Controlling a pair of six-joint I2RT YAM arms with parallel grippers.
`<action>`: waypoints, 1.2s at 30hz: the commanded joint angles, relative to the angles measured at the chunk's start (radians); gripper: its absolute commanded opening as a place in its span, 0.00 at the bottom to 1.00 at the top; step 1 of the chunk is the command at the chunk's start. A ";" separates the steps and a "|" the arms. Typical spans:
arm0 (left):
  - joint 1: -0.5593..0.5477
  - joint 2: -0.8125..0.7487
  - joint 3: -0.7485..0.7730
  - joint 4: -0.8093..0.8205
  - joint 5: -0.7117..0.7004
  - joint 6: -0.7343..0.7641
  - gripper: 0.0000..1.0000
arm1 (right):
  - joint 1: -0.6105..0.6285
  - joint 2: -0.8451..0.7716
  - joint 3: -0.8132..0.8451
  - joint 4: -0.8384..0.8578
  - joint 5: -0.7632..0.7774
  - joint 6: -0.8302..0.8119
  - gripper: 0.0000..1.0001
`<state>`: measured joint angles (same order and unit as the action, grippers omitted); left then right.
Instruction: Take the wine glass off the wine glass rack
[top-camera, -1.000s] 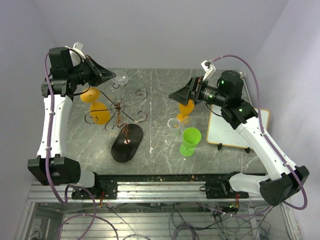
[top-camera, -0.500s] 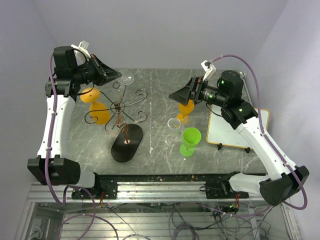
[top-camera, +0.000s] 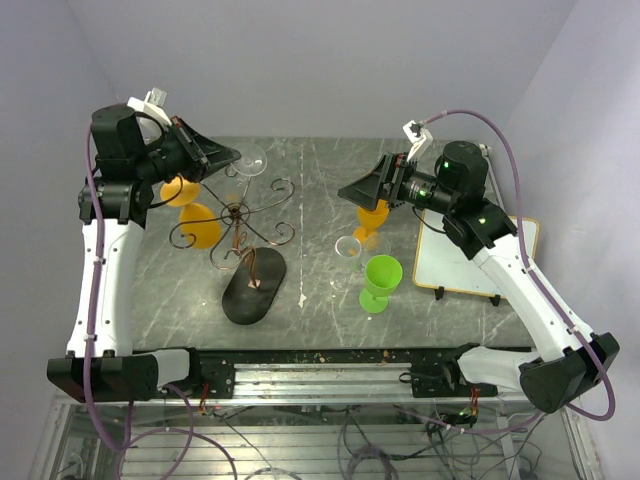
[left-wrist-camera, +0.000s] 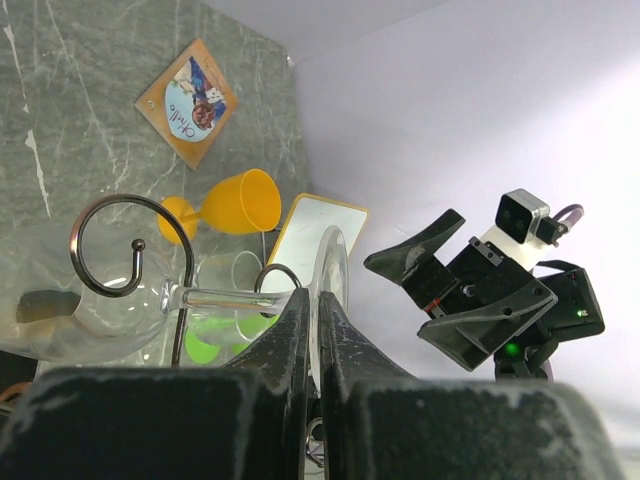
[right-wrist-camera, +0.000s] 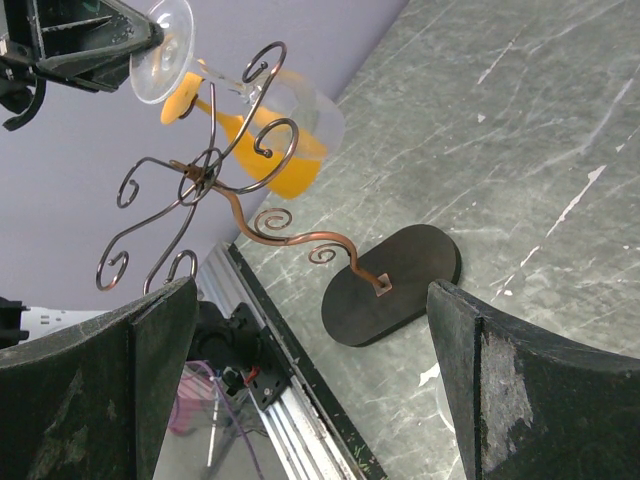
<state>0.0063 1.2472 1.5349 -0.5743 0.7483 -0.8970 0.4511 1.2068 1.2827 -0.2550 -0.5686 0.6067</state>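
A clear wine glass (top-camera: 250, 161) hangs upside down at the back of the wine glass rack (top-camera: 238, 212), a copper wire stand with scroll arms on a dark oval base (top-camera: 253, 285). My left gripper (top-camera: 230, 155) is shut on the glass's round foot (left-wrist-camera: 331, 262). The stem (left-wrist-camera: 230, 297) runs past a scroll curl (left-wrist-camera: 128, 246) to the bowl (left-wrist-camera: 60, 320). In the right wrist view the foot (right-wrist-camera: 165, 50) shows at the top left and the stem lies between two rack curls (right-wrist-camera: 265, 70). My right gripper (top-camera: 360, 190) hangs open and empty right of the rack.
Two orange glasses (top-camera: 200, 226) hang on the rack's left side. On the table to the right stand an orange glass (top-camera: 373, 218), a small clear glass (top-camera: 348, 248) and a green glass (top-camera: 380, 280). A white board (top-camera: 470, 260) lies far right, and a printed card (left-wrist-camera: 188, 102) lies farther back.
My left gripper has shifted slightly right with the clear glass in it, and the left arm has changed its stance. The right arm has not moved.
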 joint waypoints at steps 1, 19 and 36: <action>-0.007 -0.008 0.055 -0.033 -0.005 0.002 0.07 | 0.004 -0.021 0.016 0.009 -0.001 0.003 0.97; 0.014 -0.023 0.173 -0.264 -0.310 0.072 0.07 | 0.004 -0.031 0.026 -0.020 0.013 -0.010 0.97; 0.029 0.030 0.232 -0.100 -0.407 0.013 0.07 | 0.005 -0.059 0.046 -0.053 0.033 -0.016 0.97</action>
<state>0.0250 1.2606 1.7256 -0.8135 0.3206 -0.8574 0.4511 1.1778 1.2926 -0.2886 -0.5507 0.6056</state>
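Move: The clear wine glass hangs upside down from the left hand, its foot between the fingers, its middle some 9 cm below and 2 cm right. The rack's far-left hook is about 7 cm below and 1 cm left, level in reach; the rack's hub is 8 cm back, 1 cm left, 6 cm below. The hanging yellow glass is 10 cm left and 7 cm back, 11 cm below. From the right hand, the clear glass is about 17 cm left, 6 cm ahead and slightly lower. Leftward by about 6 cm, after a first dip of roughly 1 cm that it makes good on the way, the left hand carries the clear wine glass from between the rack's far hooks out past the left one, swinging counter-clockwise some 25 degrees. It finishes with a short push forward, away from the rack, its shut fingers keeping their pinch on the foot. ##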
